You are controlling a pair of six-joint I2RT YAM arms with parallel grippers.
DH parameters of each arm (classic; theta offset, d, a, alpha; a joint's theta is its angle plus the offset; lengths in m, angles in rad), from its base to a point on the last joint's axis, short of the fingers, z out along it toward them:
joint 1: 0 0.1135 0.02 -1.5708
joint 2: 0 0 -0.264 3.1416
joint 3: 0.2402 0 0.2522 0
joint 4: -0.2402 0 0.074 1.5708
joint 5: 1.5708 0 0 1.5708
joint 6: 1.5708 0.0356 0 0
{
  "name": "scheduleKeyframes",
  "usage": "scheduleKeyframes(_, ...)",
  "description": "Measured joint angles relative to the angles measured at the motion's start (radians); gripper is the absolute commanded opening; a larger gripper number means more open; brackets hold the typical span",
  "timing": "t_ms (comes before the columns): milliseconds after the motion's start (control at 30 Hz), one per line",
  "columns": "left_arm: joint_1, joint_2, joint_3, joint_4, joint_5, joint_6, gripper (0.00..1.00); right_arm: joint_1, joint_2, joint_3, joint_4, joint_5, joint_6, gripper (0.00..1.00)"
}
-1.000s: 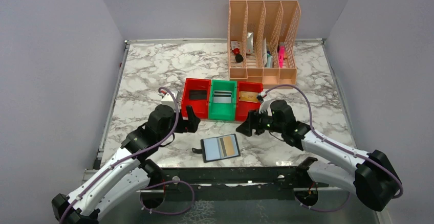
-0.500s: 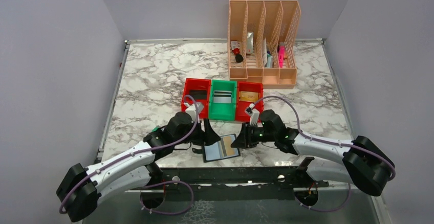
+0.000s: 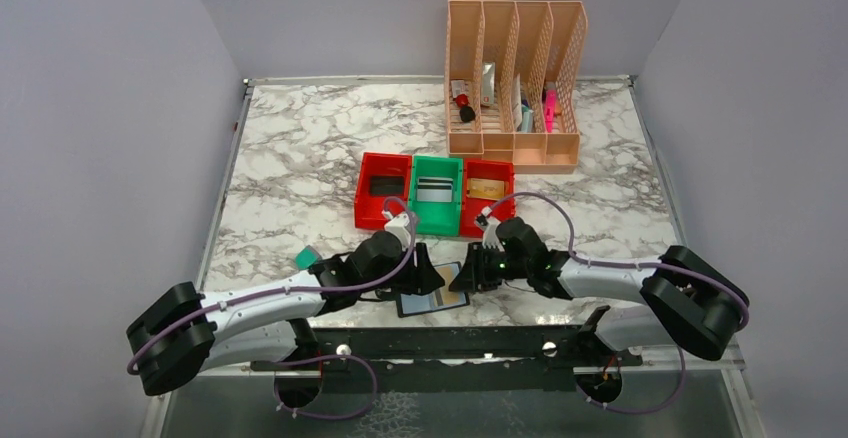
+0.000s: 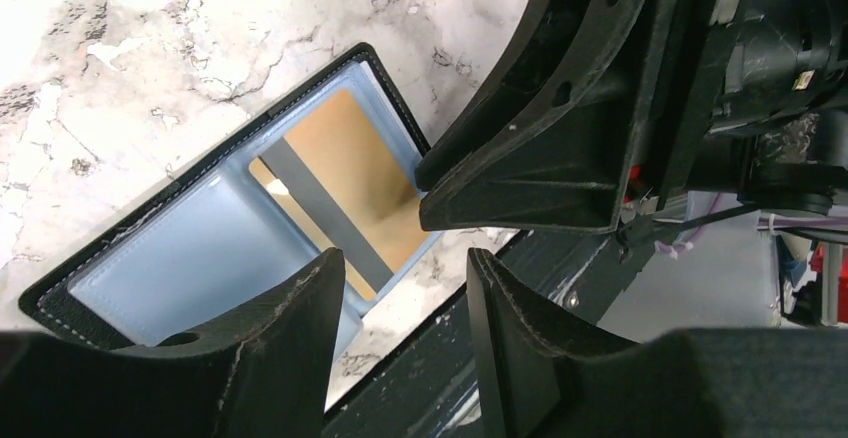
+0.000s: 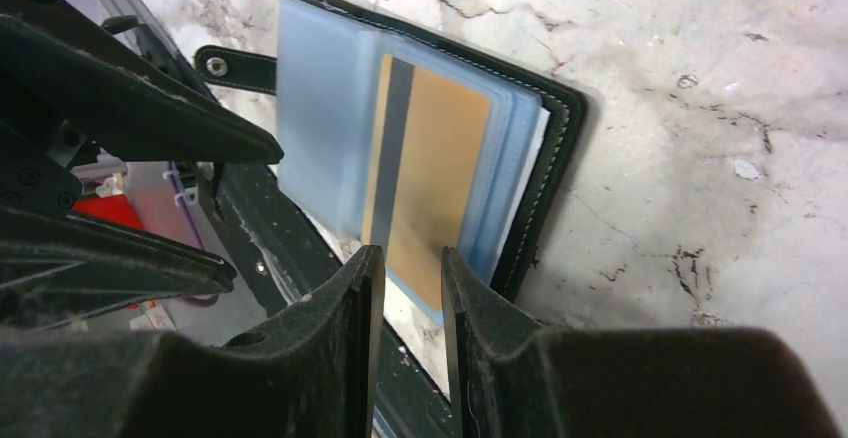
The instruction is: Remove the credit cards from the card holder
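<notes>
The card holder lies open near the table's front edge, black outside and blue-grey inside. A tan credit card with a grey stripe sits in its clear pocket. My left gripper hovers at the holder's left half and is open with nothing between its fingers. Opposite it, my right gripper is low over the holder's right half. Its jaws stand a narrow gap apart just off the card's near edge, holding nothing. The strap tab sticks out on the left side.
Behind the holder stand a red bin, a green bin and another red bin, each with a card inside. A peach file organizer stands at the back. The dark metal rail runs just beyond the holder's near edge.
Both arms have come forward and down from the bins to the card holder, closing in from either side. Both grippers have narrowed, the right one more.
</notes>
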Motion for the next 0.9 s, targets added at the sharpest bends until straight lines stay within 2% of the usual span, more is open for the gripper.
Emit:
scheduleKeyframes(233, -0.012, 0.089, -0.019, 0.075, -0.034, -0.026, 0.46, 0.003, 0.085, 0.033, 0.017, 0.010, 0.005, 0.32)
scheduleKeyframes(567, -0.023, 0.092, -0.089, 0.076, -0.090, -0.069, 0.45, 0.008, 0.100, 0.039, 0.028, 0.024, 0.010, 0.32)
scheduleKeyframes(667, -0.024, 0.086, -0.096, 0.077, -0.098, -0.078, 0.39, 0.008, 0.103, 0.038, 0.037, 0.026, 0.016, 0.32)
scheduleKeyframes(800, -0.029, 0.085, -0.107, 0.084, -0.119, -0.102, 0.27, 0.008, 0.104, 0.037, 0.042, 0.026, 0.022, 0.32)
scheduleKeyframes(900, -0.039, 0.071, -0.145, 0.116, -0.148, -0.141, 0.25, 0.008, 0.105, 0.035, 0.044, 0.026, 0.025, 0.32)
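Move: The remaining gold card, in the right page of the open card holder, has its middle about 6 cm below the left hand, 1 cm ahead and 1 cm to its right; the blank left page's middle is 5 cm to that hand's left, 1 cm back and equally low. From the right hand the card's middle is some 3 cm left, 1 cm ahead and 2 cm below; the green tray stands about 17 cm ahead and 3 cm left, the right red tray 17 cm ahead and 7 cm right, both about level in height. The left hand drops about 5.5 cm towards the holder while easing some 2.5 cm left, so its tips come down by the card's left edge near the fold, the hand turning about 10 degrees counter-clockwise and its fingers closing from half open to about a quarter. The right hand sinks about 1 cm onto the card's right side near its close end, edges roughly 1 cm forward and left with the holder, then stays there, pressing down, its finger gap unchanged. ##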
